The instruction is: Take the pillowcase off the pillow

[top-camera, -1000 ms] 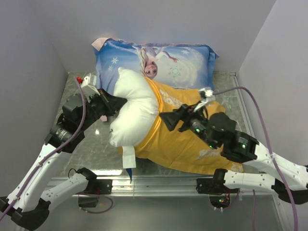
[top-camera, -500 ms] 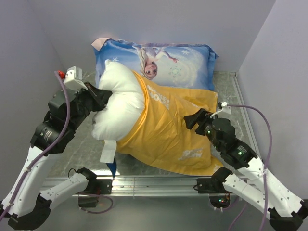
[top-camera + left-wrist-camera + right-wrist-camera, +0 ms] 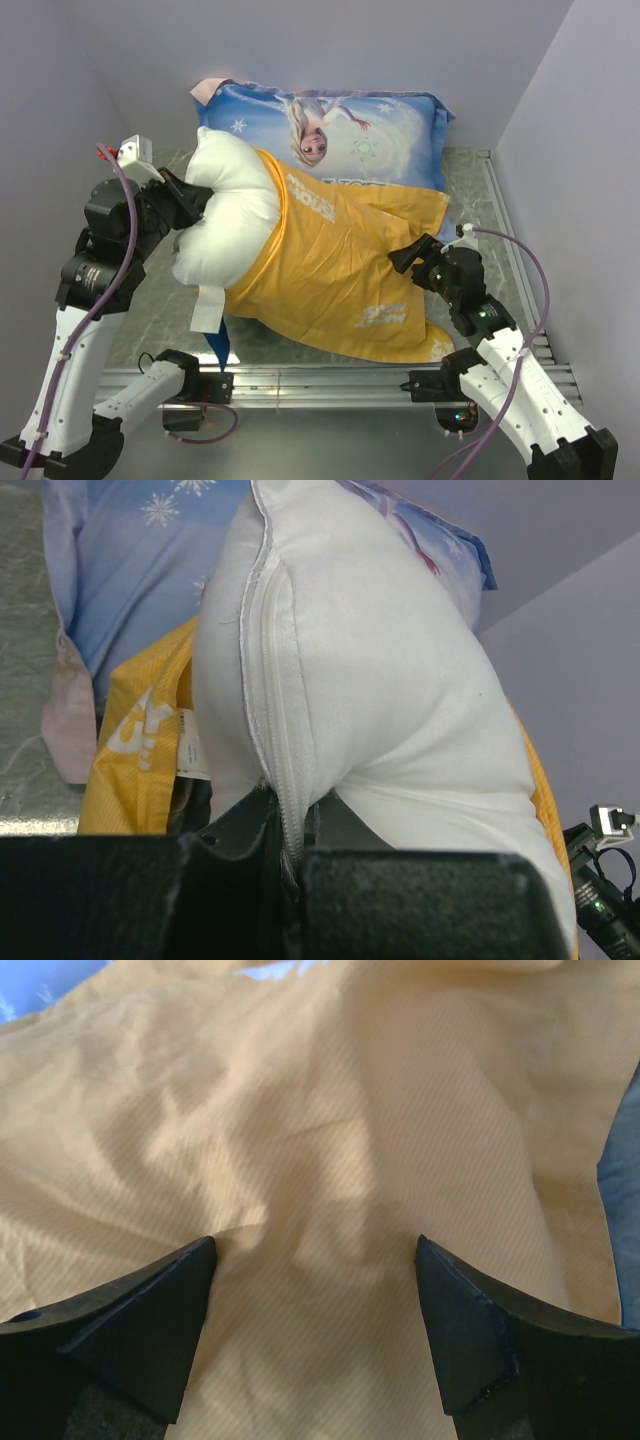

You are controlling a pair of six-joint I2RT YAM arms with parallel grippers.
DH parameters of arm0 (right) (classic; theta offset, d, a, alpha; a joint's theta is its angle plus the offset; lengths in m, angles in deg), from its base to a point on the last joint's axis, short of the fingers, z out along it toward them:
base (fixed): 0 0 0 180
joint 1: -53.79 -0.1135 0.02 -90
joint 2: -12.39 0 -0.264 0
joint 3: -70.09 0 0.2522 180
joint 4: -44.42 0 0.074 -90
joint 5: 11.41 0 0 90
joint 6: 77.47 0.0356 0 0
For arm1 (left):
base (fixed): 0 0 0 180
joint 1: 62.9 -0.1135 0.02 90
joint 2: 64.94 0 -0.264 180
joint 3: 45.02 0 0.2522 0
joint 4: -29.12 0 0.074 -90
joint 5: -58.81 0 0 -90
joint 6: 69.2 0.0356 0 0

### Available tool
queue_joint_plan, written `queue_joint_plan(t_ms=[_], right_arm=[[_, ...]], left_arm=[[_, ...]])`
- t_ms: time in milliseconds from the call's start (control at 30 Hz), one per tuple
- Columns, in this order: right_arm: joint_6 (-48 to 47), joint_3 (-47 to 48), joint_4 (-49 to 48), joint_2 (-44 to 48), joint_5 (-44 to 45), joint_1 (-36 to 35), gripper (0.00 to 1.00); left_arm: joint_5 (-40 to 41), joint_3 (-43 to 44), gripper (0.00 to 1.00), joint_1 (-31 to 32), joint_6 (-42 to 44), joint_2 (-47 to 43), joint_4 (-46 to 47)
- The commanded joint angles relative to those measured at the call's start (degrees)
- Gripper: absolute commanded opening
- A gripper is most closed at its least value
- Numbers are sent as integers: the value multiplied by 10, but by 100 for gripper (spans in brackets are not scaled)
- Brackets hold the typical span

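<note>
The white pillow (image 3: 228,215) sticks halfway out of the yellow-orange pillowcase (image 3: 345,270), which lies flat across the table with white lettering on top. My left gripper (image 3: 192,205) is shut on the pillow's zippered seam (image 3: 283,780) at the pillow's left end. A white tag (image 3: 207,308) hangs from the pillow's near edge. My right gripper (image 3: 407,258) hovers open just above the yellow-orange cloth (image 3: 320,1160) near its right side, holding nothing.
A light blue Elsa-print pillow (image 3: 330,130) leans against the back wall behind the pillowcase. Grey walls close in on the left, back and right. A metal rail (image 3: 320,380) runs along the near table edge.
My left gripper has pulled the pillow up and to the left, and the pillowcase has moved along with it. My right gripper stayed open and moved down and to the right.
</note>
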Motion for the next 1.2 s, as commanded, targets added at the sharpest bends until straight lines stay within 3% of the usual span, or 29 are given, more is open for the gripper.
queue_joint_plan(t_ms=[0,67,133,167,200,267,367,467,500,700,1000,1167], right_arm=[[0,6,-34,19,-13,10,87],[-10,33,-28,15,-8,11,86],[-21,65,-22,-3,-7,11,79],[-23,73,-22,-9,-6,12,75],[-23,78,-22,-15,-6,12,64],[-29,92,-24,-32,-10,11,51],[-38,98,-23,-58,-21,11,44],[-42,89,-25,-63,-20,13,19],[-45,89,-24,-62,-14,14,0],[-54,94,16,-61,7,45,0],[-51,51,-6,-97,-65,240,0],[-57,76,16,-100,-66,294,0]], left_arm=[[-42,18,1,-10,12,-17,101],[-77,22,0,-10,15,-15,111],[-113,34,0,-10,18,-11,119],[-127,37,1,-10,21,-9,125],[-143,42,1,-10,25,-5,130],[-171,57,0,-10,27,-1,143],[-185,81,0,-10,26,8,146],[-198,100,1,-10,21,19,153],[-205,109,1,-10,20,24,159],[-169,161,1,-10,21,38,143],[-84,257,1,-10,11,29,126],[-49,338,1,-10,7,43,109]])
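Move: The right hand's open fingers are at the pillowcase's right-hand part, its cloth about 2 cm ahead and 1 cm below. The white pillow's bared end is roughly 33 cm to its left, 8 cm farther out and 16 cm higher; the Elsa pillow is some 19 cm left, 25 cm ahead and 8 cm below. From the left hand, already gripping the bared end, that cloth lies about 38 cm right, 4 cm back and 25 cm below. Right fingers pinch the pillowcase and pull rightward about 10 cm; the left raises the held pillow 12 cm. ##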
